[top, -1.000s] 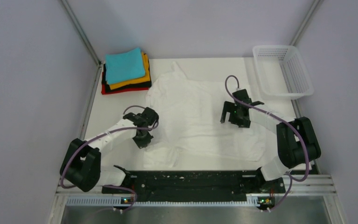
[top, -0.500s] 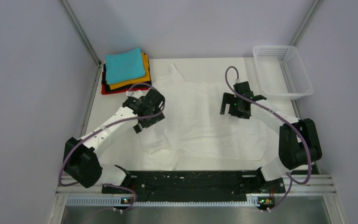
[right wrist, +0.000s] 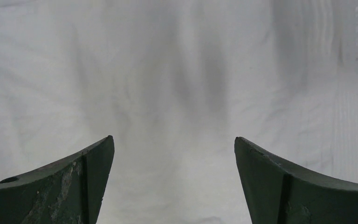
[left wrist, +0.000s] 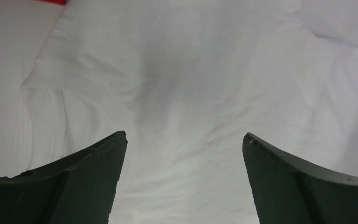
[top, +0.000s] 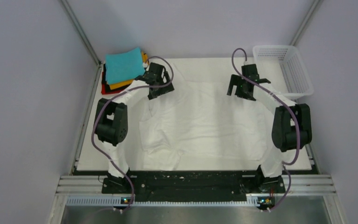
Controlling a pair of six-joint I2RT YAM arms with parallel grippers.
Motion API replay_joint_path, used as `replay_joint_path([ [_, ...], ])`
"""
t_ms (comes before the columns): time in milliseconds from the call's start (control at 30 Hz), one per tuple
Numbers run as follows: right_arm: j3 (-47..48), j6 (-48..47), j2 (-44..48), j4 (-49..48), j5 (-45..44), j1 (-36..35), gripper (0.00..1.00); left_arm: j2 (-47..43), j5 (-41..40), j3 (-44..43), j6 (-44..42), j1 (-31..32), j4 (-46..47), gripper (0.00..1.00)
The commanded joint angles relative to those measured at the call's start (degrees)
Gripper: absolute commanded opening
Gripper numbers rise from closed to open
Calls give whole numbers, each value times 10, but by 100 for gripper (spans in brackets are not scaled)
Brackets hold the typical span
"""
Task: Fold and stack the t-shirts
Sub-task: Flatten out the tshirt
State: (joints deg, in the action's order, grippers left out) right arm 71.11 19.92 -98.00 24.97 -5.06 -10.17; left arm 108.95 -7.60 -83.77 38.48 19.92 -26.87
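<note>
A thin white t-shirt (top: 205,121) lies spread over the table, with its near left part bunched into folds. My left gripper (top: 161,89) hovers open over the shirt's far left corner, next to the stack. In the left wrist view its fingers (left wrist: 98,163) stand wide apart with only white cloth (left wrist: 186,84) beneath them. My right gripper (top: 242,94) hangs open over the shirt's far right part. In the right wrist view it (right wrist: 173,139) has nothing between its fingers. A folded stack (top: 123,65) sits at the back left, teal on top, then orange, black and red.
A white mesh basket (top: 276,46) stands at the back right corner, close to my right gripper. Grey walls and metal frame posts close in the table on the left, right and far sides. The arms' black base rail (top: 191,179) runs along the near edge.
My left gripper opened and travelled from the shirt's near left side to its far left corner by the stack. My right gripper, open throughout, also moved toward the far edge.
</note>
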Motion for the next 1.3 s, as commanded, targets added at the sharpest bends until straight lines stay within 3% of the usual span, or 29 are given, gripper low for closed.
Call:
replay_joint_path([
  [0,88,-22,-70,1,-50,20,99,51,52,-67,-51,-17,51,99],
  [267,207,-40,-200,27,-63,26,99,142,97,-117,-71,-54,107,99],
  [667,339,-27,-339,79,-53,33,99,256,149,-229,-47,-87,94,99],
  [1100,609,-54,-515,134,-28,50,99,401,187,-452,-32,-113,97,99],
  [1267,646,-62,-531,121,-10,51,99,446,184,-522,-25,-121,107,99],
])
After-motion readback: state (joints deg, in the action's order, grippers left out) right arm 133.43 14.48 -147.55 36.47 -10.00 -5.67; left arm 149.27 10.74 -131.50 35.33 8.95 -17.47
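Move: Both open hands hover over the spread t-shirt. From the left hand the middle of its far edge is about 9 cm ahead, 20 cm right and 5 cm down; the far sleeve lies some 16 cm ahead and 6 cm right, the folded stack about 14 cm ahead and 18 cm left. From the right hand that far edge is roughly 10 cm ahead, 12 cm left and 6 cm down, and the white basket 15 cm ahead, 21 cm right. Forward, both arms go together some 20 cm with fingers wide open, first sinking onto the t-shirt (left about 4 cm, right 6 to 7 cm and slightly rightward). They then run nearly level towards the table's far side, fingertips pressed on the cloth and dragging it along. The left wrist gradually tilts its fingertips forward, some 15 degrees. ##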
